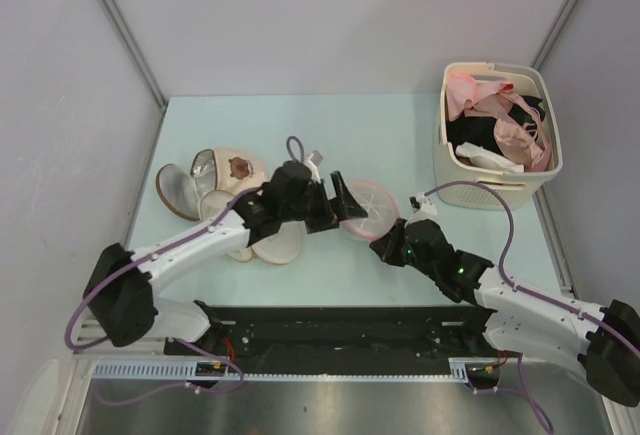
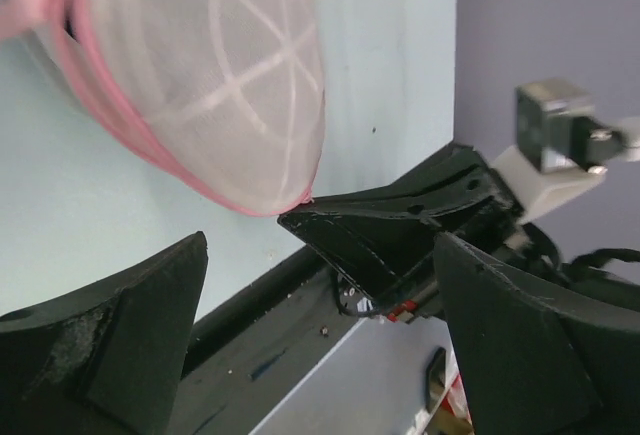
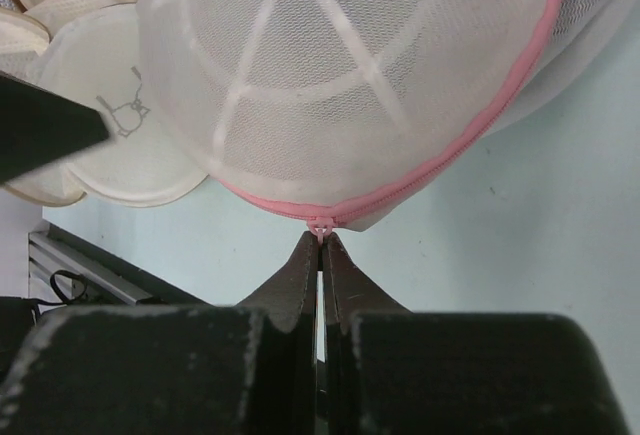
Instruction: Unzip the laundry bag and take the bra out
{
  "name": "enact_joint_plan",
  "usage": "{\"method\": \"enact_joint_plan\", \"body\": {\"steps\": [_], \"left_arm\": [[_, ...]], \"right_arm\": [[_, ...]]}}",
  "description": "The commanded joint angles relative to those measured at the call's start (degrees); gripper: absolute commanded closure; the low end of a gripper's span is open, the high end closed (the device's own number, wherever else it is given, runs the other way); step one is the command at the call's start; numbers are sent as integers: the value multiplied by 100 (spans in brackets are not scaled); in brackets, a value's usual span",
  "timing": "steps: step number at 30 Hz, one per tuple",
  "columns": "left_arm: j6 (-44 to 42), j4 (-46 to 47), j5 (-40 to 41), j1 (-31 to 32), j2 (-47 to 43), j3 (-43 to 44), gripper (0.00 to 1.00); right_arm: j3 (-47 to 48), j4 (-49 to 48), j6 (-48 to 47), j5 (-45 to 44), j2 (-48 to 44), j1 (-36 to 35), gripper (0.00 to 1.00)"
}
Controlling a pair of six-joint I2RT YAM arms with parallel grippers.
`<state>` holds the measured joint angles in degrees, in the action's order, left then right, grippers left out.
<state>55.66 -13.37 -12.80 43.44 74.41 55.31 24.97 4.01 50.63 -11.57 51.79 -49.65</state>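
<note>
The laundry bag (image 1: 368, 207) is a round white mesh clamshell with a pink zip rim, lying mid-table. In the right wrist view the laundry bag (image 3: 350, 75) fills the top, and my right gripper (image 3: 320, 240) is shut on the small pink zip pull (image 3: 320, 227) at the bag's near rim. My left gripper (image 1: 338, 209) stands open just left of the bag, with nothing between its fingers (image 2: 110, 335). In the left wrist view the laundry bag (image 2: 210, 75) lies above the jaws, apart from them. The bra is hidden.
A cream slotted basket (image 1: 490, 190) at the back right holds pale pink bras (image 1: 510, 125) and a black garment (image 1: 470, 133). Cream bras (image 1: 215, 180) lie left of the bag, under the left arm. A black rail (image 1: 340, 325) runs along the near edge.
</note>
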Motion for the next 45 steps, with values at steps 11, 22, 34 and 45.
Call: {"method": "enact_joint_plan", "body": {"steps": [11,22,34,45], "left_arm": [[1395,1380,488,657,1031,-240,5],[1615,1187,928,710,1612,77,58],[422,334,384,-151,882,296,99],[-467,46,-487,-336,2067,1429,98]], "right_arm": [[52,82,131,-231,-152,-36,100],[52,354,193,-284,-459,-80,100],[-212,1295,-712,213,-1346,1568,100],[-98,830,-89,25,-1119,132,100]]}}
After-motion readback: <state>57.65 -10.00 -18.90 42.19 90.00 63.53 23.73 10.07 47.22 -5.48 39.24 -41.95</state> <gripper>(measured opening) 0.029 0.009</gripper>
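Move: The laundry bag's middle lies about 5 cm to the left hand's right, 2 cm ahead and some 11 cm below. The zipper pull, already held by the right hand, is 5 cm right of the left hand, 4 cm back and 8 cm below; the round beige flap lies 15 cm left, 4 cm back and about 16 cm below. From the right hand, the bag's middle is 7 cm ahead, 1 cm left and 3 cm below. Left sinks 8 cm rightward, pinches the laundry bag's edge, rises; right, still holding the pull, tugs right, eases back. ##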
